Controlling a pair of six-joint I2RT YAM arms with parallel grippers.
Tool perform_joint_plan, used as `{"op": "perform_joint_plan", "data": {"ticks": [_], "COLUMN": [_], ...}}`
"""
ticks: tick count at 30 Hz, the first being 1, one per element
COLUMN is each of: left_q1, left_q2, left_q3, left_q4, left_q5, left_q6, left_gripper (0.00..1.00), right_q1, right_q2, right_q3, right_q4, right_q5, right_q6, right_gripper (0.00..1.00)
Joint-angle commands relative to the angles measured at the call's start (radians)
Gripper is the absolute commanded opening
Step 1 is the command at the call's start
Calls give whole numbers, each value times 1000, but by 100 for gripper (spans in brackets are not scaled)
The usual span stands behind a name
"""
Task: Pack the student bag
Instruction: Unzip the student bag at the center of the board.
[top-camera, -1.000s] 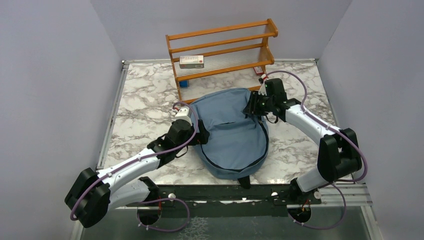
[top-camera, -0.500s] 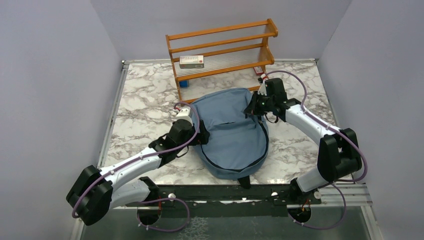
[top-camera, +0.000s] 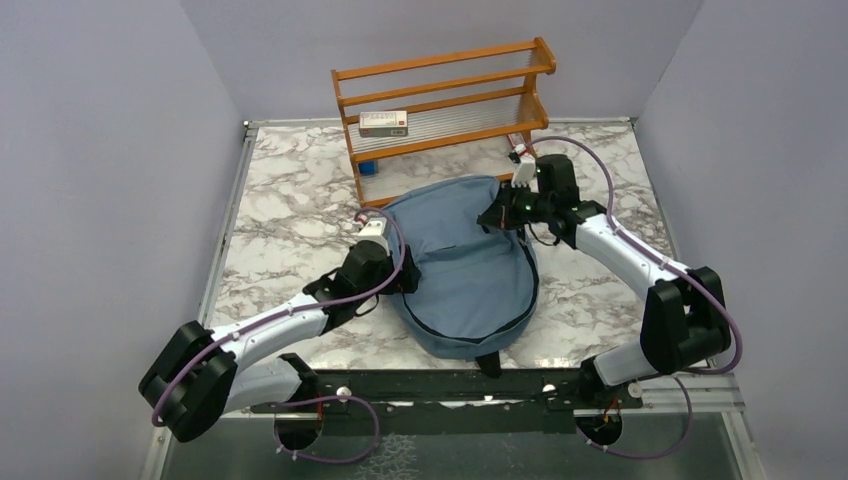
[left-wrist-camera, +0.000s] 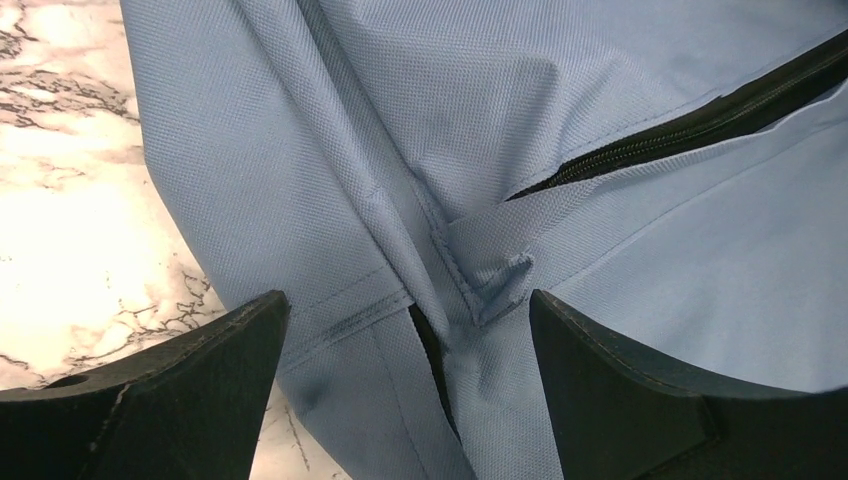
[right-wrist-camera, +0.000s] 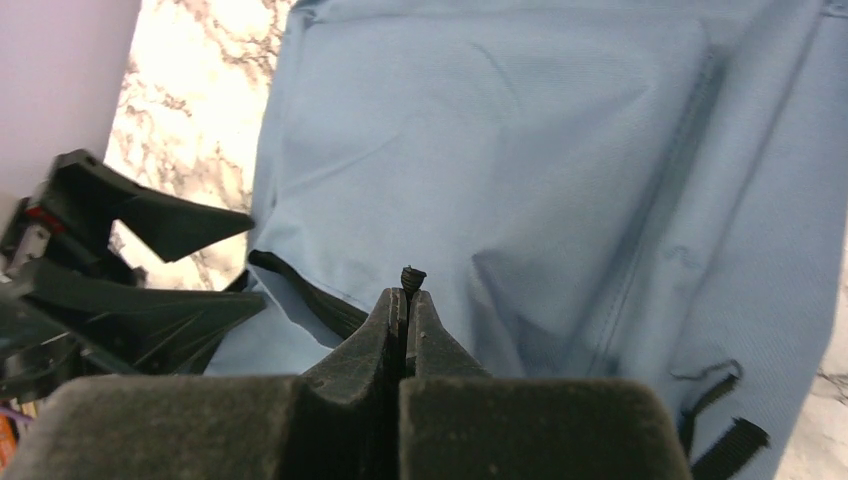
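Note:
The student bag, dusty blue with black zipper trim, lies flat in the middle of the marble table. My left gripper is at the bag's left edge. In the left wrist view it stands open, its fingers either side of a fabric fold where the black zipper ends. My right gripper is over the bag's upper right. It is shut on a small black zipper pull, whose tip pokes out above the fingertips over the bag.
A wooden rack stands at the back of the table with a white box on its lower shelf. A small blue object sits under the rack's left end. Grey walls close in both sides.
My right gripper has closed from partly open to shut on the zipper pull and shifted slightly left over the bag. The left arm has lowered a little, still open.

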Motion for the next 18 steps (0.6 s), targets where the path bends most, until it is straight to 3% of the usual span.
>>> {"op": "perform_joint_plan", "data": {"ticks": [1, 12, 18], "left_q1": [3, 4, 3], "left_q2": [26, 22, -14], "left_q3": [-25, -41, -59], "left_q4": [49, 70, 88], "left_q5": [36, 45, 39], "left_q6": [18, 37, 55], "left_gripper": [90, 89, 89], "right_q1": [33, 190, 217], "right_q2": [-22, 81, 120], "right_q3": [-1, 69, 103], "right_q4": [89, 108, 126], "right_q5": [-98, -49, -44], "right_q6": [-8, 6, 17], "right_gripper": [1, 1, 1]}}
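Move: The right hand has the black zip pull pinched over the middle of the bag; the pocket zip's left end lies about 11 cm to its left, 6 cm back and some 4 cm lower. The left gripper, open over the bag's left edge, is roughly 15 cm left and 10 cm back. The shelf's near right end is about 9 cm ahead and 4 cm to the right. From the left hand, that zip end lies about 4 cm ahead and 4 cm right, 2 cm lower. The right hand, fingers still shut on the zip pull, sweeps about 8 cm left and 3 to 4 cm back along the pocket zip towards its left end, rising slightly before dipping again and turning some 15 degrees counter-clockwise. The left hand, fingers kept wide open, sinks a little over 1 cm towards the bag's left edge early on and then stays there; whether it touches the cloth can't be seen. ##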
